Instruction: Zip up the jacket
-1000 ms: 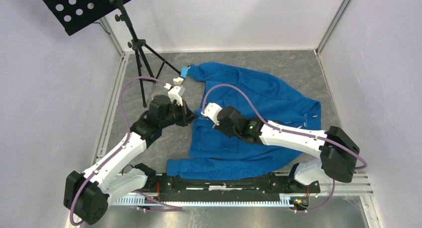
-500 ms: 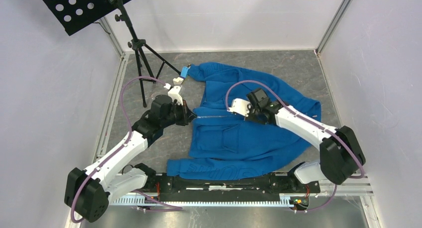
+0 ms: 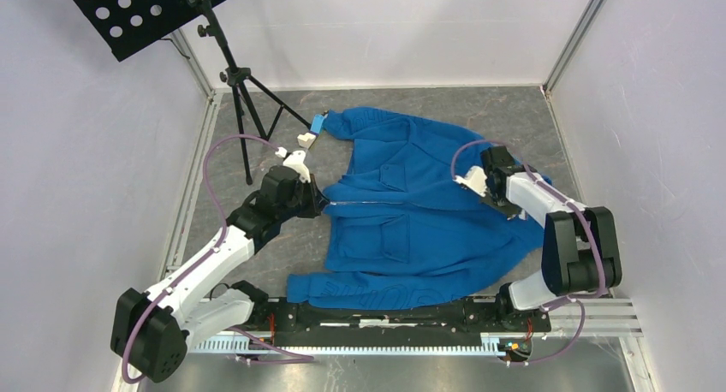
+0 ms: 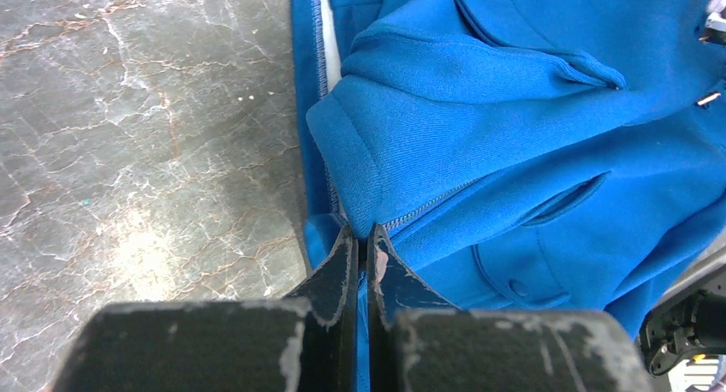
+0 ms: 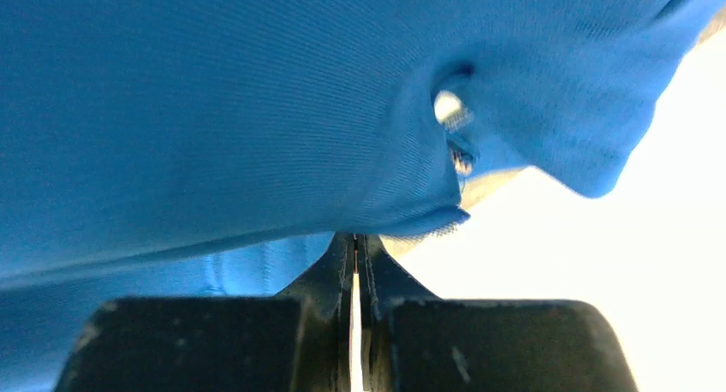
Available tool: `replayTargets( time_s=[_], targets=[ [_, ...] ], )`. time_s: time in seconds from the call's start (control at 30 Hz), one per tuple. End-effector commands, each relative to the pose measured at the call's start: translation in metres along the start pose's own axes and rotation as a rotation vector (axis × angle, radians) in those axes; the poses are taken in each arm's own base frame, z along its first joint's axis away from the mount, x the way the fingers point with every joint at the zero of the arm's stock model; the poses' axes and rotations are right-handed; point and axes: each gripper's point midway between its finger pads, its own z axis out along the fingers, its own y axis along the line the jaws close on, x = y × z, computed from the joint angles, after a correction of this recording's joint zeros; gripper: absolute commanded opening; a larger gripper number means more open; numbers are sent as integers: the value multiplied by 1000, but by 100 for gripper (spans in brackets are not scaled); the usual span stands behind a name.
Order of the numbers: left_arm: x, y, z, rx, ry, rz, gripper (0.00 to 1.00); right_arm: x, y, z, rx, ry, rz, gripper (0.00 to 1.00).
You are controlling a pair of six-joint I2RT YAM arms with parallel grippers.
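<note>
The bright blue jacket [image 3: 411, 221] lies spread on the grey table, with its pale zipper [image 3: 385, 200] running left to right. My left gripper [image 3: 318, 205] is shut on the jacket's hem at the zipper's left end; in the left wrist view the fingers [image 4: 342, 268] pinch the blue edge [image 4: 377, 216]. My right gripper [image 3: 499, 205] is at the zipper's right end near the collar. In the right wrist view its jaws [image 5: 356, 238] are shut, with the tips under a fold of blue fabric [image 5: 257, 135]. A small metal zipper part [image 5: 462, 157] shows just above.
A black music stand on a tripod [image 3: 235, 75] stands at the back left. A small white and blue object [image 3: 308, 135] lies beside the jacket's far sleeve. White walls enclose the table on three sides. The arm bases and a rail [image 3: 385, 315] line the near edge.
My right gripper has travelled right along the zipper, from beside the left gripper to the jacket's collar side. The front now lies closed along the zip line. The left gripper has barely moved.
</note>
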Motion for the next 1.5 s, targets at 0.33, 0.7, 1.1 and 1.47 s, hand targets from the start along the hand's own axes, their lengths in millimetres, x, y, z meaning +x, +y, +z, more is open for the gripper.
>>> replayTargets(
  time_s=[0.33,0.7,1.1,1.47],
  targets=[
    [-7,14,4,-104,-25,20,2,73,-86,-5,309,235,313,1],
    [-25,16,-1,-145,-15,111,74,-67,-63,-99,168,-444,803,98],
    [-168,-89,-181,225,-543,201,100,-58,-113,-344,249,-1342,957,98],
    [-219,-166,-370,579,-1060,514,100,52,-104,-479,626,-1843,1013,98]
  ],
)
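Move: The right hand still pinches the zip slider's pull; the collar end of the zip lies roughly 5 cm to its right, level fore and aft and some 2 cm lower. The bottom hem, in the left hand's shut fingers, is about 44 cm to the right hand's left, 3 cm farther out and 8 cm higher. From the left hand, the zip's collar end is some 48 cm to the right, 2 cm back and 10 cm below; the upper pocket is 15 cm right, 6 cm ahead, the lower pocket 15 cm right, 8 cm back, both about 12 cm below. The right hand finishes its pull, drawing the slider about 8 cm to the right along the zip towards the collar end while the left keeps the hem pinched, then its fingers open wide and it swings left and climbs some 40 cm off the jacket, tipping up until the fingers point level. The left hand sinks a couple of centimetres, opens wide to let go of the hem, and also rises about 40 cm, drawing back towards its base and tilting up some 60 degrees. ##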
